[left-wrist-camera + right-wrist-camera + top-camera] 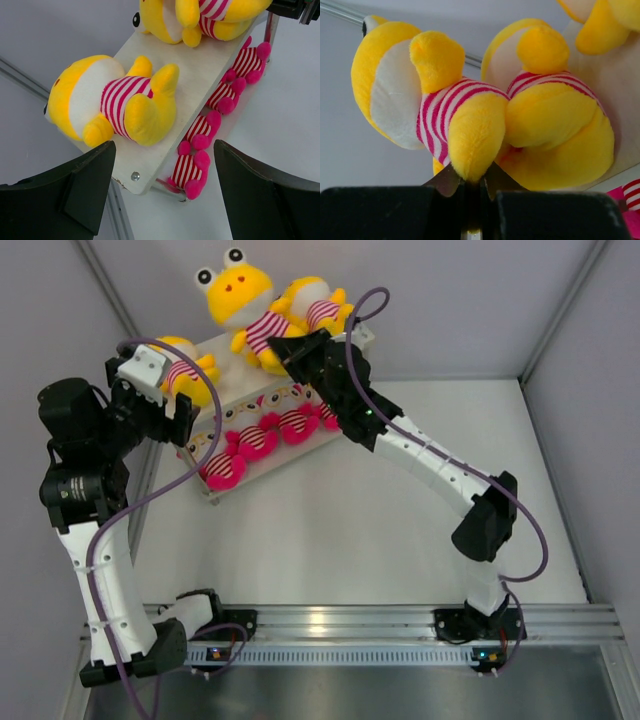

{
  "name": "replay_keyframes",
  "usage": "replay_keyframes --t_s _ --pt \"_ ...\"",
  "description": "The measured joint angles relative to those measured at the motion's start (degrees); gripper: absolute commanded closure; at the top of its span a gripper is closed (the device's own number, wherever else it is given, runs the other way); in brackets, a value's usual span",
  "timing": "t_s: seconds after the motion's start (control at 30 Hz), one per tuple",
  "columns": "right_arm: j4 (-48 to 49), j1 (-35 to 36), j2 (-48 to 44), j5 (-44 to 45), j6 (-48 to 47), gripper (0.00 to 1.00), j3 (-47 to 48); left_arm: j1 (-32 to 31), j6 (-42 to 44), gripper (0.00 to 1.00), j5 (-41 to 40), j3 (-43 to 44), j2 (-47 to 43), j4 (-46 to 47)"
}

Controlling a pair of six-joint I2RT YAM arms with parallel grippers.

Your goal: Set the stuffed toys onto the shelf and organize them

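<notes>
The shelf [222,348] stands at the back left. Three yellow stuffed toys are on its top board [200,65]: one lying at the left end [180,365], a middle one [245,305] and a right one [318,305]. Several pink toys [255,440] line the lower tier. My left gripper [175,392] hovers open just off the left end, its jaws wide apart and empty [165,187], the left yellow toy [115,100] lying beyond them. My right gripper [280,345] is shut on a yellow limb of the middle toy [470,135], which leans against its neighbour [555,125].
Grey enclosure walls rise close behind and to the left of the shelf. A metal rail [330,625] carries both arm bases at the near edge. The pink toys [192,170] sit back from the lower tier's front. White tabletop [400,530] lies to the right of the shelf.
</notes>
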Motion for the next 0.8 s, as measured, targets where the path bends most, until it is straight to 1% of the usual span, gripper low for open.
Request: replay_keyframes --t_s 0.2,0.33,0.47,0.6,0.73,0.8 --pt "-0.4 3.8 0.4 3.4 -0.5 1.00 2.6 0.0 0.8 0.15 -0.1 -0.5 0.0 0.0" --pt "0.1 5.9 -0.6 7.3 -3.7 1.00 2.7 0.0 1.1 0.15 -0.2 -0.7 0.0 0.0" --pt "-0.2 6.6 -0.8 8.4 -5.1 1.00 4.3 -0.1 1.4 0.14 -0.2 -1.6 0.0 0.8" --pt "-0.6 6.6 -0.1 8.6 -4.5 1.00 7.5 -0.1 1.0 0.15 -0.7 -3.4 0.3 2.7" --pt "-1.7 6.6 2.2 8.7 -3.6 1.00 11.0 -0.1 0.4 0.17 -0.6 -4.0 1.5 5.6" --pt "-2.1 6.6 3.7 8.7 -2.8 1.00 12.1 -0.1 0.1 0.21 -0.4 -4.0 2.4 7.1"
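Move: The right hand holds a yellow toy by its leg. The free patch of the top shelf is about 10 cm left of it, 2 cm ahead and 10 cm below. The middle toy lies 5 cm ahead, 1 cm left; the left-end toy 18 cm left, 2 cm back; both about 7 cm below. From the left hand, that patch is some 16 cm ahead, 8 cm right and 10 cm below. Right hand, still pinching, rises some 5 cm, backing leftward off the middle toy; left hand eases 3 cm forward. ##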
